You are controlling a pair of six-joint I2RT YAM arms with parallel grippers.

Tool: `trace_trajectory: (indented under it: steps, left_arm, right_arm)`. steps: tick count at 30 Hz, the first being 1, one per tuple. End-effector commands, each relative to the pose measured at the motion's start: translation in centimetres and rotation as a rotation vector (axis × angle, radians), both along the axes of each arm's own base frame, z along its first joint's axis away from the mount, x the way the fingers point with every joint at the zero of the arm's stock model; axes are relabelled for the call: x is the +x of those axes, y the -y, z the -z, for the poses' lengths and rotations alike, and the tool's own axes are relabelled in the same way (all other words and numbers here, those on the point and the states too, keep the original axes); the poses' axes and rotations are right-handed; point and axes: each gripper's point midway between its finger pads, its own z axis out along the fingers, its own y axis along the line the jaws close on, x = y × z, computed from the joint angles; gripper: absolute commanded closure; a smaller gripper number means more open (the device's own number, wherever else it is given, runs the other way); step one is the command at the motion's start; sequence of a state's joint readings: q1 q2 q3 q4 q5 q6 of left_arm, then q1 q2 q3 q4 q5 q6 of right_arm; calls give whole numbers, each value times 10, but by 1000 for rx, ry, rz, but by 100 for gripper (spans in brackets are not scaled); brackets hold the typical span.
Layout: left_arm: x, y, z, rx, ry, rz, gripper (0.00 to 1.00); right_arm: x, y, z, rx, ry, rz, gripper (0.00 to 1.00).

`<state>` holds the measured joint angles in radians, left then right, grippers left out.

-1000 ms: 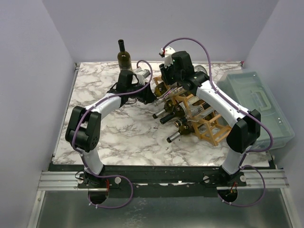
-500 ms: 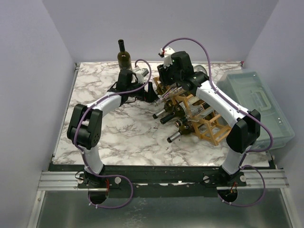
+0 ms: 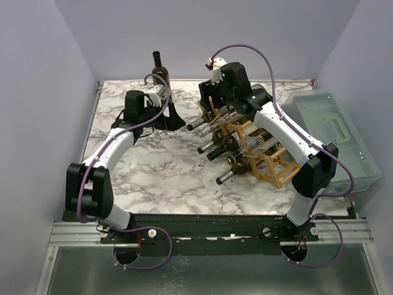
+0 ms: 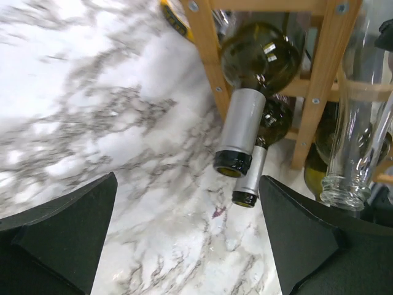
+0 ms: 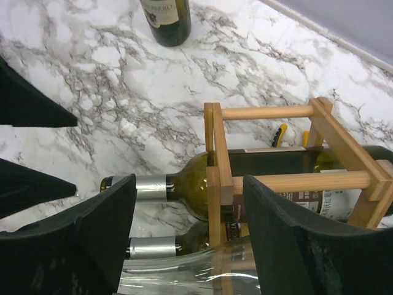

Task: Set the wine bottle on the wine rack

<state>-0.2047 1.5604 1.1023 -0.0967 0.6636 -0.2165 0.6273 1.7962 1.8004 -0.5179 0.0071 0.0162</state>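
Note:
A clear glass wine bottle (image 3: 220, 118) lies on its side on the upper end of the wooden wine rack (image 3: 264, 157). Its mouth (image 4: 339, 190) points toward the left arm. My right gripper (image 3: 212, 110) hovers just above the rack, open, with its fingers (image 5: 92, 233) over the dark green bottle in the end cell and not gripping it. My left gripper (image 3: 174, 115) is open over bare marble to the left of the rack, holding nothing (image 4: 187, 178). Dark green bottles (image 5: 196, 184) with silver foil necks (image 4: 241, 129) fill lower cells of the rack (image 5: 270, 112).
Another dark wine bottle (image 3: 161, 72) stands upright at the back of the marble table (image 3: 159, 166); its base also shows in the right wrist view (image 5: 166, 18). A translucent grey-green lidded box (image 3: 334, 138) sits to the right of the rack.
My left gripper has opened and pulled back leftward, away from the rack's end. My right gripper has opened over the dark green bottle, which stays lying on the rack.

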Motion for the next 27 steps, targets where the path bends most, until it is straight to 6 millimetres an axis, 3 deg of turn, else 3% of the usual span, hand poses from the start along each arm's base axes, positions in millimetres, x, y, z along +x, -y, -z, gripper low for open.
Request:
trace_trajectory:
  steps: [1, 3, 5, 7, 11, 15, 18, 19, 27]
  left_arm:
    - [5, -41, -42, 27, 94, -216, 1]
    - [14, -59, -66, -10, 125, -339, 1]
    - [24, -64, -102, -80, 221, -396, 1]
    - [44, -81, -134, -119, 302, -538, 1]
    - [90, -110, -167, -114, 383, -743, 1]
    - [145, -124, -168, -7, 448, -810, 1]
    - [182, -120, -168, 64, 516, -776, 1]
    - [195, -118, -160, 94, 520, -768, 1]
    - [255, -110, -126, 182, 552, -741, 2]
  right_arm:
    - [2, 2, -20, 27, -3, 61, 25]
    - [2, 7, -35, 39, 22, 84, 22]
    - [0, 12, -47, 58, 50, 106, 18]
    - [-5, 18, -60, 94, 75, 128, 14]
    - [-23, 26, -82, 203, 114, 136, 7]
    - [-47, 40, -103, 284, 164, 137, 4]
    - [-64, 48, -109, 307, 181, 112, 4]
    - [-70, 50, -111, 313, 186, 105, 4]
    - [-99, 70, -114, 315, 193, 92, 4]
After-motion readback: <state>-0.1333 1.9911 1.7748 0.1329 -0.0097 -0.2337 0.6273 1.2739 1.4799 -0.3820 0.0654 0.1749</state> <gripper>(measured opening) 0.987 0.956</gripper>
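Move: The last standing wine bottle is about 26 cm ahead of the empty left hand and 10 cm to its left, its middle some 3 cm below the hand. The wine bottle at the rack's far end lies about 10 cm ahead and 15 cm to the right, 6 cm lower; the rack's middle is 8 cm back and 30 cm to the right. From the right hand, the standing bottle is about 18 cm ahead, 20 cm left and 12 cm down. Up and to the left first, the open left hand comes away from the racked necks, then swings forward some 23 cm to the standing bottle's neck, turning counter-clockwise and levelling to point ahead; it tops out and dips about 5 cm, fingers wide, not yet closed. The right hand rises about 12 cm and backs off back and right over the rack, opening the rest of the way. ##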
